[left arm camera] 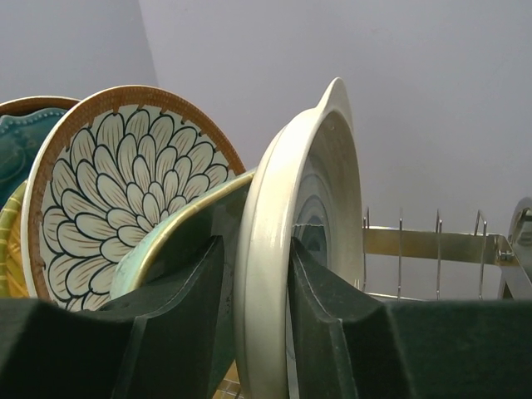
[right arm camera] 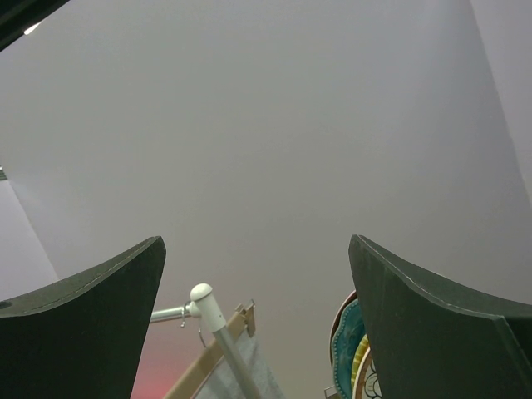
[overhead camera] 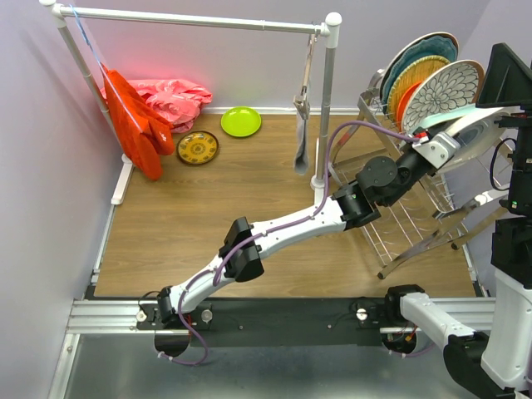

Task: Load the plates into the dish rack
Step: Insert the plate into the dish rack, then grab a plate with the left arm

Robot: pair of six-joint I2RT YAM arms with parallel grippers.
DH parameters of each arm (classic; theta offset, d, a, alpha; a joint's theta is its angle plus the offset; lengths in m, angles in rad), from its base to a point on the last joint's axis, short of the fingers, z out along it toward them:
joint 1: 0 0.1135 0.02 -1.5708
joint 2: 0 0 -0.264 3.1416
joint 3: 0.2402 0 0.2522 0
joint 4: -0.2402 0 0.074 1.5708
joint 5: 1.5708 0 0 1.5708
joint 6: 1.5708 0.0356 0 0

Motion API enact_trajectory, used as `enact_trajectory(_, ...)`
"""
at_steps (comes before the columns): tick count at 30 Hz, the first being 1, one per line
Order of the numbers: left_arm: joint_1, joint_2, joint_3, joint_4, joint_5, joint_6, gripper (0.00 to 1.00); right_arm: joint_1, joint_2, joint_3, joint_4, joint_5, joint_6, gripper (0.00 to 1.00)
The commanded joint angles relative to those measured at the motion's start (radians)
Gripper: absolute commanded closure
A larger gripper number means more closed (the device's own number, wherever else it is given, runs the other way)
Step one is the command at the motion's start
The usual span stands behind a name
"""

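Observation:
My left gripper reaches into the dish rack at the right and is partly open around the rim of a white ringed plate, which stands upright on edge. One of its fingers sits between that plate and a mint tray. Behind these stand a brown-rimmed floral plate, an orange plate, a yellow woven one and a teal one. A lime green plate and a yellow-brown patterned plate lie on the table at the back left. My right gripper is open, points up at the wall and holds nothing.
A white pipe rail spans the back, with a grey cloth hanging from it near the rack. Red and pink cloths lie at the back left corner. The right arm rests at the near right edge.

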Motion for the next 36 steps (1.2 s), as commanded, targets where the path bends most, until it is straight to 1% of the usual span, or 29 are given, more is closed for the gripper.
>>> enact_trajectory(1, -0.006, 0.013, 0.01, 0.035, -0.005, -0.002, 0.51, -0.005, -0.009, -0.01, 0.01, 0.015, -0.005, 0.0)
enact_trajectory(2, -0.004, 0.013, 0.016, 0.035, 0.006, -0.002, 0.47, -0.003, -0.009, -0.01, 0.01, 0.016, -0.007, 0.0)
enact_trajectory(7, -0.004, -0.022, 0.014, 0.042, 0.02, -0.005, 0.36, -0.003, -0.01, -0.01, 0.01, 0.022, -0.017, 0.0)
enact_trajectory(8, -0.004, -0.03, 0.011, 0.042, 0.03, -0.007, 0.32, -0.005, -0.01, -0.01, 0.01, 0.024, -0.021, 0.0)
enact_trajectory(15, -0.016, -0.087, -0.03, 0.055, 0.043, 0.003, 0.24, -0.003, -0.013, -0.001, 0.012, 0.031, -0.045, 0.0)
enact_trajectory(23, -0.029, -0.163, -0.101, 0.079, 0.023, 0.015, 0.23, -0.005, -0.016, 0.005, 0.012, 0.035, -0.06, 0.0)
enact_trajectory(30, -0.049, -0.26, -0.222, 0.102, -0.016, 0.035, 0.23, -0.003, -0.013, 0.019, 0.012, 0.036, -0.074, 0.0)
enact_trajectory(36, -0.055, -0.297, -0.249, 0.114, -0.026, 0.046, 0.22, -0.003, -0.009, 0.028, 0.012, 0.038, -0.085, 0.0)
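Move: The white plate is already standing in the rack with its near rim between the left fingers. Its middle lies about 3 cm ahead, 6 cm to the right and 2 cm above that hand. The green tray is next to it, some 6 cm ahead and 2 cm right of the hand at its height; the flower-patterned plate is 9 cm ahead, 1 cm left and 2 cm up. From the right hand, the white plate is about 12 cm ahead, 6 cm right and 18 cm below. Let go of the white plate's rim: spread the left fingers from under half open to about three-quarters while easing the hand back roughly 1.5 cm. Then draw the left gripper off the rim more quickly, up about 6 cm and back and left some 4 cm each, away from the rack, with the wrist angle almost unchanged. ##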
